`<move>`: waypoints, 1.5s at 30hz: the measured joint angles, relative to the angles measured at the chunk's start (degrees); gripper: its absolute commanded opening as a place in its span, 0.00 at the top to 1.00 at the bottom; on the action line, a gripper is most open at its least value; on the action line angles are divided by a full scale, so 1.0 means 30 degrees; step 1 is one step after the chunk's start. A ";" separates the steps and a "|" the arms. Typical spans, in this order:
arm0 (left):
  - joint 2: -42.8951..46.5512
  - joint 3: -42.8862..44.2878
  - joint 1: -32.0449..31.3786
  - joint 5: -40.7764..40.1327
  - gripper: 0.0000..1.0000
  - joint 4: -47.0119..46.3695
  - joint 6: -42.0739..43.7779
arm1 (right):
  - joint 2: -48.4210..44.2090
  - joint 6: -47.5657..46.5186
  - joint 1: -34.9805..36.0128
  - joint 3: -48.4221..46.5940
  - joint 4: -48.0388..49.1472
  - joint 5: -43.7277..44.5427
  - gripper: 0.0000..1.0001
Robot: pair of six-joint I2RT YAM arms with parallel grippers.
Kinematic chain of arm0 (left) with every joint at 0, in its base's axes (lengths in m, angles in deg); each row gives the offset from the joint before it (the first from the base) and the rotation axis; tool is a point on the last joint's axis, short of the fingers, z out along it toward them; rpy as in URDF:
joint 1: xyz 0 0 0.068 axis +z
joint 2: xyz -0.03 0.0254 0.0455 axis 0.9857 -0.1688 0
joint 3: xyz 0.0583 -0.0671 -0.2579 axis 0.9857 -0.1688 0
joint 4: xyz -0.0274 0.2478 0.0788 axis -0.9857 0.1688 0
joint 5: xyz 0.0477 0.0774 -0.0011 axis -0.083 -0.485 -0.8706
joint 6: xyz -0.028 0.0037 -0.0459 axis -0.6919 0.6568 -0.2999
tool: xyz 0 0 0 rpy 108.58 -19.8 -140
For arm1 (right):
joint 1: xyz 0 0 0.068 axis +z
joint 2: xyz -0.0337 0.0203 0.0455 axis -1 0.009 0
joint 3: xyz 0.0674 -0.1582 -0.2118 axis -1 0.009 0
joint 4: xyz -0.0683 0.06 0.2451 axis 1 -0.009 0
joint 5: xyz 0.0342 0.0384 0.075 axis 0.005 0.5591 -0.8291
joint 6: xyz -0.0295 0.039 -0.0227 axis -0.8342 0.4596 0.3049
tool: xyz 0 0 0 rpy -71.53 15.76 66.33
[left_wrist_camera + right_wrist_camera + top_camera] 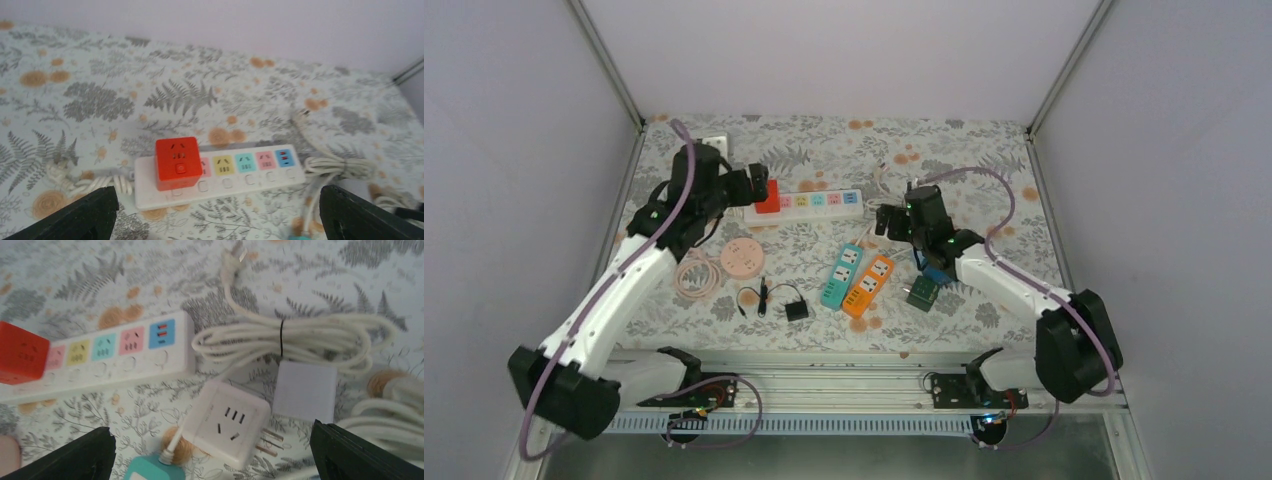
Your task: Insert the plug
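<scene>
A red cube plug [177, 162] stands upright on the left end of the white power strip [250, 177], pressed down against its face. My left gripper [218, 200] is open just in front of the strip, its black fingers [90, 212] wide apart and touching nothing. In the top view the red cube plug [768, 197] sits right by the left gripper [756, 186]. My right gripper [212, 440] is open above a white cube adapter [230, 422] lying on its side with its prongs showing, holding nothing.
A bundled white cable [295, 337] and a white block [305, 390] lie by the strip's right end. Nearer me are a teal strip [841, 274], an orange strip [869, 285], a green cube [923, 294], a round pink socket [742, 258] and a black adapter [796, 310].
</scene>
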 measured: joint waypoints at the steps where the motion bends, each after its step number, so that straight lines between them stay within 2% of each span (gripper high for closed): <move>1: 0.0801 -0.0401 -0.0007 0.0240 0.00 -0.0313 0.0058 | 0.0277 0.0211 0.0000 0.0066 0.0000 -0.0044 0.00; 12: 0.5297 -0.5821 -0.0080 0.1290 0.00 -0.4204 -0.0335 | 0.4029 0.1530 0.0000 0.0007 -0.0182 0.0350 0.00; 16: 0.5763 -0.5960 -0.0080 0.1392 0.00 -0.4932 -0.0525 | 0.4998 0.1515 0.0000 -0.0328 -0.0182 0.0168 0.01; 25: 0.5391 -0.6025 -0.0080 0.2062 0.00 -0.5741 -0.0510 | 0.5078 0.1297 0.0160 -0.1406 -0.0277 0.0095 0.00; 33: 0.5064 -0.6025 -0.0080 0.2820 0.00 -0.5799 0.0080 | 0.6492 0.1938 0.0539 -0.3541 -0.1610 0.0911 0.13; 42: 0.5049 -0.6069 -0.0080 0.3381 0.00 -0.6433 0.0481 | 0.8364 0.4146 0.1100 -0.4874 -0.3854 0.2725 0.18; 45: 0.4947 -0.6069 -0.0080 0.3432 0.00 -0.6448 0.0634 | 0.8728 0.4721 0.1202 -0.5275 -0.4240 0.3133 0.34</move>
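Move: The white plug adapter lies about 3 cm ahead of the right hand, 2 cm to its left and some 11 cm below. The white charger is roughly 4 cm to the right of the adapter and 3 cm farther out; the tied cable bundle is 5 cm beyond it and 3 cm to its right. The teal strip lies 8 cm nearer and 8 cm to the adapter's left. From the left hand the adapter is around 25 cm right, 3 cm ahead and 24 cm down. The open right hand drops about 9 cm towards the white plug adapter, eases forward and a little left while rising a couple of centimetres, then sinks again, tipping its fingers steeper and turning some 15 degrees clockwise, and begins to close them around the adapter's two sides. The left hand, open and empty, draws back about 4 cm from the red plug on the white power strip and tilts its fingers up. ##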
